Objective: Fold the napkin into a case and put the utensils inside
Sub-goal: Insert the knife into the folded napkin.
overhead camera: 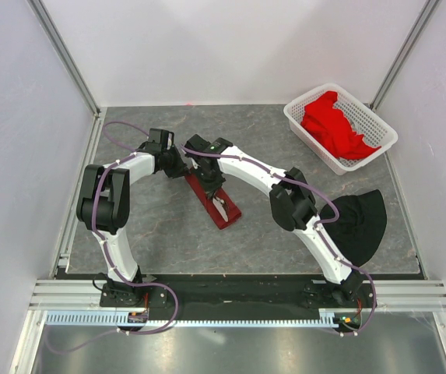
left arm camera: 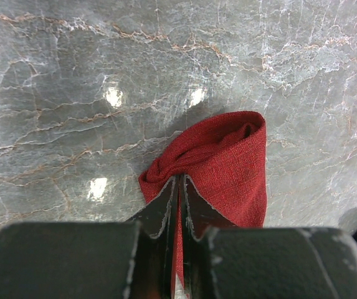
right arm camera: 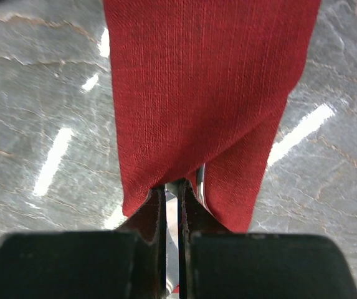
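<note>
The dark red napkin lies mid-table, folded into a long narrow case. In the left wrist view my left gripper is shut on a pinched fold at one end of the napkin, whose mouth gapes a little at the far end. My left gripper sits at the case's far-left end. My right gripper is over the case. In the right wrist view it is shut on a flat silver utensil that runs under the cloth. A second silver utensil edge shows beside it.
A white lattice basket holding bright red cloths stands at the back right. A black cloth lies at the right beside the right arm. White walls with metal rails close in the grey marbled table.
</note>
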You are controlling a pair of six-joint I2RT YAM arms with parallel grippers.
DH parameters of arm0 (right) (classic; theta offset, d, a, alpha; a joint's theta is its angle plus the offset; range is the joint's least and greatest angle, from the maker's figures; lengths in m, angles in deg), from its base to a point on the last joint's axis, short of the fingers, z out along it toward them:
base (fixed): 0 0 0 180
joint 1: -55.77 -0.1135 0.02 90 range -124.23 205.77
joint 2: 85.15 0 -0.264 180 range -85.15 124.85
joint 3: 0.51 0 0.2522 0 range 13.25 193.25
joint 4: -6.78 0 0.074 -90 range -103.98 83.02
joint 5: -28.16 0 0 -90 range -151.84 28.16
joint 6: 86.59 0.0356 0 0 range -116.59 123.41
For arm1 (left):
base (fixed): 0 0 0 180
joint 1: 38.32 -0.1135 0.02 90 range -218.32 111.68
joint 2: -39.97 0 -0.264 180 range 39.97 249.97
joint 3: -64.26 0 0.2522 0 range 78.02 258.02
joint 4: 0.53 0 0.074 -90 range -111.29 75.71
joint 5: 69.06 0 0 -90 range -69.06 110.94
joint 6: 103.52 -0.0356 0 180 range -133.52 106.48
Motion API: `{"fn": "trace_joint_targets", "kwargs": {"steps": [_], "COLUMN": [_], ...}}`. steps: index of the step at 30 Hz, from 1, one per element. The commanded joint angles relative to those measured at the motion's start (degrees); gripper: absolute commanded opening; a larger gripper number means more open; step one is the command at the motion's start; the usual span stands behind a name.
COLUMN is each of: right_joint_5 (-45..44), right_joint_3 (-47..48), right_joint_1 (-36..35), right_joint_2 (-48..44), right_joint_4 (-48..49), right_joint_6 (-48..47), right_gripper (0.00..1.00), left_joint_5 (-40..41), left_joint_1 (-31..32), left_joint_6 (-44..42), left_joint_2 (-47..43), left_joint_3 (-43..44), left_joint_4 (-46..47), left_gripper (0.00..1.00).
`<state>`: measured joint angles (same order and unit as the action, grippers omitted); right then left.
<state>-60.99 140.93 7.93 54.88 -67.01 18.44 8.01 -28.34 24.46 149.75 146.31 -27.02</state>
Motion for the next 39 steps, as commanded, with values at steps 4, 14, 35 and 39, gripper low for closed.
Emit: {"fn": "trace_joint_targets", "kwargs": {"steps": [4,14,35,39], "right_joint_5": [1.0,0.9,-0.5,-0.5], "right_joint_3": [4.2,5.5,1.8,-0.7], "right_joint_1": [0.1,1.0,1.3,1.3], "right_joint_2": [1.6,2.2,-3.3,-5.9], "right_joint_4": [1.9,3.0,1.9,1.8], "right_joint_6": [1.7,3.3,2.7,2.6], "right_gripper": [0.0,0.01,0.42,0.44], "left_joint_5": [-0.4,-0.4,-0.7,-0.8], "left_joint_1": [0.1,0.2,0.3,0.3], "left_joint_6": [-0.2,-0.2,0.0,0.3], "left_joint_2": [-1.6,-1.6,-3.4,-4.1], "left_joint_3": [-0.8,-0.8,-0.6,-0.4], "left_joint_4": [0.0,0.1,-0.5,-0.9], "left_gripper": [0.09,0.09,0.09,0.1]}}
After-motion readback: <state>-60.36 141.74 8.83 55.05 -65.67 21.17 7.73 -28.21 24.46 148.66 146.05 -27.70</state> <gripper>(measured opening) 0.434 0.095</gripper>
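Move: The folded napkin's pocket mouth lies right at the right fingertips, about 1 cm ahead and 1 cm to the left, and those fingers already grip the partly inserted knife there. The knife's outer end is some 6 cm back and 3 cm to the right; the fork's exposed part is about 3 cm back and 3 cm right, and the napkin's near end 9 cm back and 3 cm right. All lie roughly 1 cm lower. From the left hand, the mouth is about 7 cm back and 8 cm to the right. The knife, still pinched, is eased deeper into the pocket by the right hand, creeping forward and left about 1 cm each way and sinking about half a centimetre. The right fingers then open to a little under half, letting go of the knife, and the hand starts to rise and drift back right, while the closed left fingers stay on the napkin's far end. ##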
